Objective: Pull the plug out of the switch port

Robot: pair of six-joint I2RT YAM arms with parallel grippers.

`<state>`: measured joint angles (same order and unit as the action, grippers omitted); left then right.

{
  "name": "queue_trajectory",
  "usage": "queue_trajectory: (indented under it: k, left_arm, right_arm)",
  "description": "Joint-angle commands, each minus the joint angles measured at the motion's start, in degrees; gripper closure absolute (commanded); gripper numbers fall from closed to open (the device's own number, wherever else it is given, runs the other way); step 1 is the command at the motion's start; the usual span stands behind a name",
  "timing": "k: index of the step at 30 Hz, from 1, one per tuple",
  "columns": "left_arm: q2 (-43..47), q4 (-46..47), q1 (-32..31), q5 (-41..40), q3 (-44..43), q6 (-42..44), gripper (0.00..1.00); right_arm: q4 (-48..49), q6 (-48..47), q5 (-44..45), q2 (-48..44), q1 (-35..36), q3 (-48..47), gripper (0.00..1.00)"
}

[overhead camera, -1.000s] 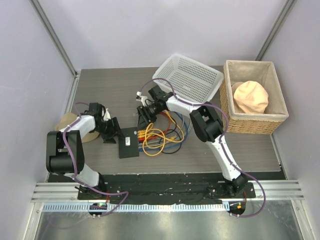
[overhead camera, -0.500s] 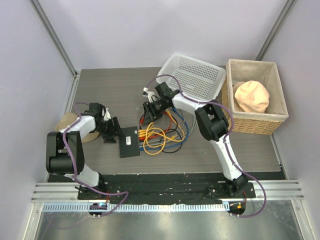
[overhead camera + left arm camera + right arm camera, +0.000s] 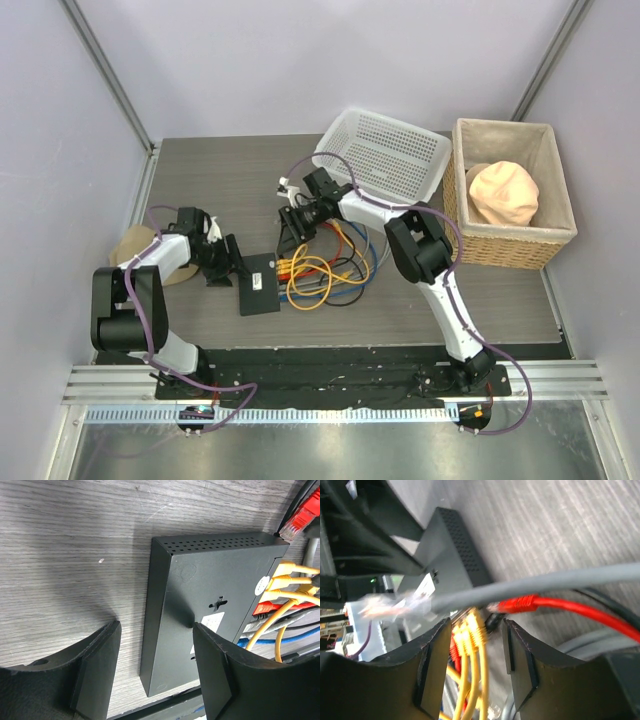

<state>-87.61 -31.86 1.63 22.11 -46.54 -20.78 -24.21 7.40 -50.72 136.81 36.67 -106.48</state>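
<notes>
The black switch (image 3: 258, 285) lies flat on the grey table, with yellow, red, grey and blue plugs (image 3: 280, 587) in its right edge. My left gripper (image 3: 222, 262) stands open over the switch's left long edge (image 3: 157, 672), one finger above the box (image 3: 215, 595) and one above the table. My right gripper (image 3: 293, 228) is open just above the ports (image 3: 475, 662), with yellow plugs (image 3: 470, 630) between its fingers. A red plug (image 3: 520, 603) lies loose beside the switch (image 3: 447, 545). A grey cable ending in a clear plug (image 3: 395, 605) crosses in front of the fingertips.
Looped yellow, blue and black cables (image 3: 325, 275) lie right of the switch. A white mesh basket (image 3: 385, 155) sits tilted behind the right arm. A wicker basket (image 3: 505, 250) holding a beige lump (image 3: 503, 193) is at the far right. A tan disc (image 3: 135, 250) lies under the left arm.
The right gripper swung right and back toward the switch's ports. The white mesh basket shifted right and settled. The left arm stayed put.
</notes>
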Motion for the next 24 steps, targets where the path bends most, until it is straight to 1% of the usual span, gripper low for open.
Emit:
queue_trajectory:
  k: [1, 4, 7, 9, 11, 13, 16, 17, 19, 20, 22, 23, 24]
  left_arm:
    - [0.95, 0.22, -0.05, 0.13, 0.75, 1.17, 0.36]
    - [1.3, 0.13, -0.05, 0.13, 0.84, 1.09, 0.35]
    - [1.66, 0.13, -0.05, 0.04, 1.02, 1.0, 0.36]
    - [1.92, 0.04, -0.05, -0.05, 1.02, 0.82, 0.35]
    - [2.09, -0.05, -0.05, -0.13, 1.02, 0.91, 0.35]
    - [2.18, -0.31, 0.04, -0.22, 0.84, 0.91, 0.35]
    - [2.27, -0.31, 0.04, -0.4, 0.84, 0.82, 0.35]
    - [2.1, -0.22, 0.04, -0.31, 0.93, 0.82, 0.35]
    - [2.01, -0.31, 0.04, -0.4, 0.75, 0.82, 0.35]
    - [1.92, -0.31, 0.04, -0.4, 0.58, 0.91, 0.35]
    - [1.83, -0.31, 0.13, -0.4, 0.49, 1.0, 0.34]
    - [1.75, -0.14, -0.04, -0.49, 0.49, 1.0, 0.35]
    - [1.74, -0.14, 0.04, -0.57, 0.49, 1.0, 0.35]
  right_arm:
    - [3.72, 3.15, 2.82, 1.7, 0.08, -2.86, 0.46]
    - [6.09, 6.04, -0.51, 2.4, -0.01, -4.7, 0.48]
    - [13.29, 12.54, -3.76, 2.58, 0.16, -4.35, 0.48]
    - [14.02, 13.52, -2.81, 3.72, 0.69, -6.19, 0.47]
    - [9.82, 12.56, 2.45, 5.91, 0.86, -9.08, 0.47]
    - [9.27, 11.77, 6.75, 6.36, 0.86, -8.84, 0.46]
    - [9.18, 11.06, 8.87, 7.59, 0.86, -8.48, 0.45]
    - [7.61, 10.8, 13.93, 8.37, 0.78, -8.66, 0.45]
    - [5.06, 9.4, 19.58, 8.65, 0.69, -8.92, 0.45]
    - [4.79, 9.04, 24.22, 8.47, 0.34, -8.66, 0.45]
    - [4.43, 8.07, 28.46, 7.59, -0.89, -8.22, 0.45]
    - [4.34, 7.64, 32.49, 7.33, -1.5, -8.13, 0.45]
    - [4.43, 7.28, 34.09, 6.63, -3.07, -8.05, 0.45]
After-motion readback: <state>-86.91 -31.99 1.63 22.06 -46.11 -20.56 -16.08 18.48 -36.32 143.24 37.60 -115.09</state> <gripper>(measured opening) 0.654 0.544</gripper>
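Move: The black plug, which seems still to be in the end port at the switch's forward right corner, lies about 6 cm back, 2 cm left and 4 cm below the right hand. The yellow plugs sit about 3 cm farther back, 1 cm less to the left; the switch's middle is some 12 cm back and 8 cm left of the hand. A loose red plug hangs about 3 cm back, 2 cm left. From the left hand the black plug is roughly 13 cm right, level in reach. With the black, red and grey cables still caught on its half-open fingers, the right hand draws them off away from the switch: forward and left at first, then almost straight forward, about 6.5 cm out and 3 cm left in all, the wrist turning some 15 degrees clockwise late on. The left hand holds still at the switch, one fingertip resting on its top. ##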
